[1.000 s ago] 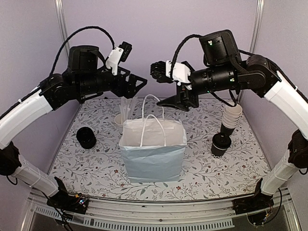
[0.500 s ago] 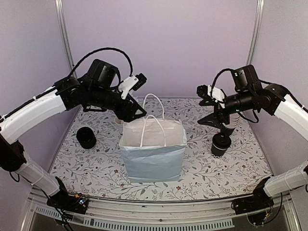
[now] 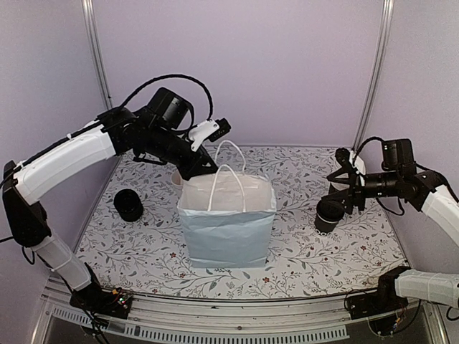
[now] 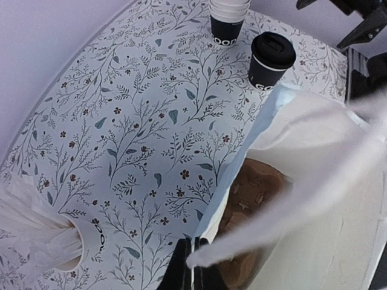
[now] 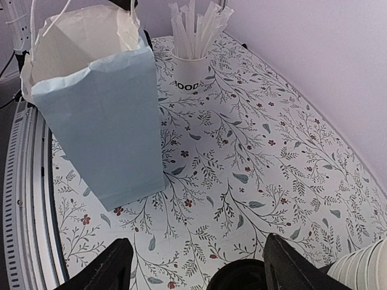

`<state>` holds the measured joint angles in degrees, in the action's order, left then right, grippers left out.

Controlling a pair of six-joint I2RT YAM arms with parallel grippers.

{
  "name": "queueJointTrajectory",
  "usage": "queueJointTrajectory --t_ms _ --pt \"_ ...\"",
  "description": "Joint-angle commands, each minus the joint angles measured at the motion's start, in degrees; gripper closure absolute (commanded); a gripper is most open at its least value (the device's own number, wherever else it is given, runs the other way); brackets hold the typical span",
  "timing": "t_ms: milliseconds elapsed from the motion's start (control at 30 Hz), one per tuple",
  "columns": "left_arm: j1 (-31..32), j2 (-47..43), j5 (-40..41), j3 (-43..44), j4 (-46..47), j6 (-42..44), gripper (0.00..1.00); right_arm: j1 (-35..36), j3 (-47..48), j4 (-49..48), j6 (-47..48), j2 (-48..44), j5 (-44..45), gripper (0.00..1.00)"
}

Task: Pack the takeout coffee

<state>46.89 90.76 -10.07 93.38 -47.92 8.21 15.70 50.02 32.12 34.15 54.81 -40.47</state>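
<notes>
A black lidded coffee cup (image 3: pixel 329 215) stands at the right of the table. My right gripper (image 3: pixel 340 199) is well above the table near it and open. In the right wrist view the cup's lid (image 5: pixel 242 279) shows at the bottom edge between the spread fingers (image 5: pixel 115 266). The pale blue paper bag (image 3: pixel 226 222) stands open in the middle. My left gripper (image 4: pixel 195 275) is shut on the bag's back rim (image 4: pixel 266 121), near one white handle. The brown pulp carrier (image 4: pixel 254 187) lies at the bottom inside the bag.
A white cup of straws (image 5: pixel 192 69) stands behind the bag on the left. A stack of white cups (image 4: pixel 228 24) stands beside the lidded cup (image 4: pixel 270 59). A short black round object (image 3: pixel 129 205) sits at the left. Purple walls close the back and sides.
My left gripper came down to the bag's back rim and shut on it. My right arm swung down and to the right, ending well above the table near the lidded cup, still open.
</notes>
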Motion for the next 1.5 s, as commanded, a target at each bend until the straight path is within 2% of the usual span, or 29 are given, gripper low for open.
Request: queueJointTrajectory --t_ms 0,233,433,600,867,1100,1467 --pt "-0.62 -0.37 -0.27 1.3 -2.33 0.85 1.0 -1.0 -3.04 -4.74 -1.81 -2.16 -3.21 0.23" --pt "1.04 -6.31 12.18 -0.11 4.07 1.12 1.0 -2.35 -4.24 -6.64 -2.54 -2.34 -2.96 0.23" --pt "5.11 -14.46 20.25 -9.4 17.0 3.19 1.0 -2.48 -6.53 -7.94 -2.69 -2.13 -2.56 0.23" --pt "7.25 -17.27 17.86 -16.38 20.55 2.64 1.0 -2.51 -6.95 -8.51 -2.52 -1.47 -2.28 0.23" --pt "15.39 -22.03 18.18 -26.46 24.66 -2.96 1.0 -2.48 -7.21 -8.74 -2.25 -0.19 -2.49 0.23" --pt "22.07 -26.34 15.51 -30.96 26.73 -7.94 1.0 -2.52 -7.04 -8.83 -2.16 0.9 -3.33 0.23" --pt "25.92 -26.4 11.74 -32.76 26.74 -11.99 0.99 -2.52 -7.04 -8.39 -1.81 1.37 -3.9 0.23"
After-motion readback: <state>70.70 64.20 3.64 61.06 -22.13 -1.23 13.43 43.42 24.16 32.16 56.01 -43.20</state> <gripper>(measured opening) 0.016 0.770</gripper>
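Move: The left hand, its fingers shut, holds the far rim of the paper bag near its left end. The bag's middle lies about 6 cm back, 6 right and 12 below; the straw cup stands some 11 cm ahead, 6 left and 20 below. From the open right hand the lidded cup is about 2 cm ahead and 16 below, the cup stack some 13 ahead, 4 right and 13 below, and the bag about 30 left, 5 back and 10 below. Up first, by about 7 cm, then down again and back towards the base, the left hand hauls the pinched far rim of the paper bag roughly 14 cm in all; its fingers tip up some 20 degrees and partly ease back, never loosening. Meanwhile the right hand, jaws still open, sinks about 3 cm over the lidded cup. ##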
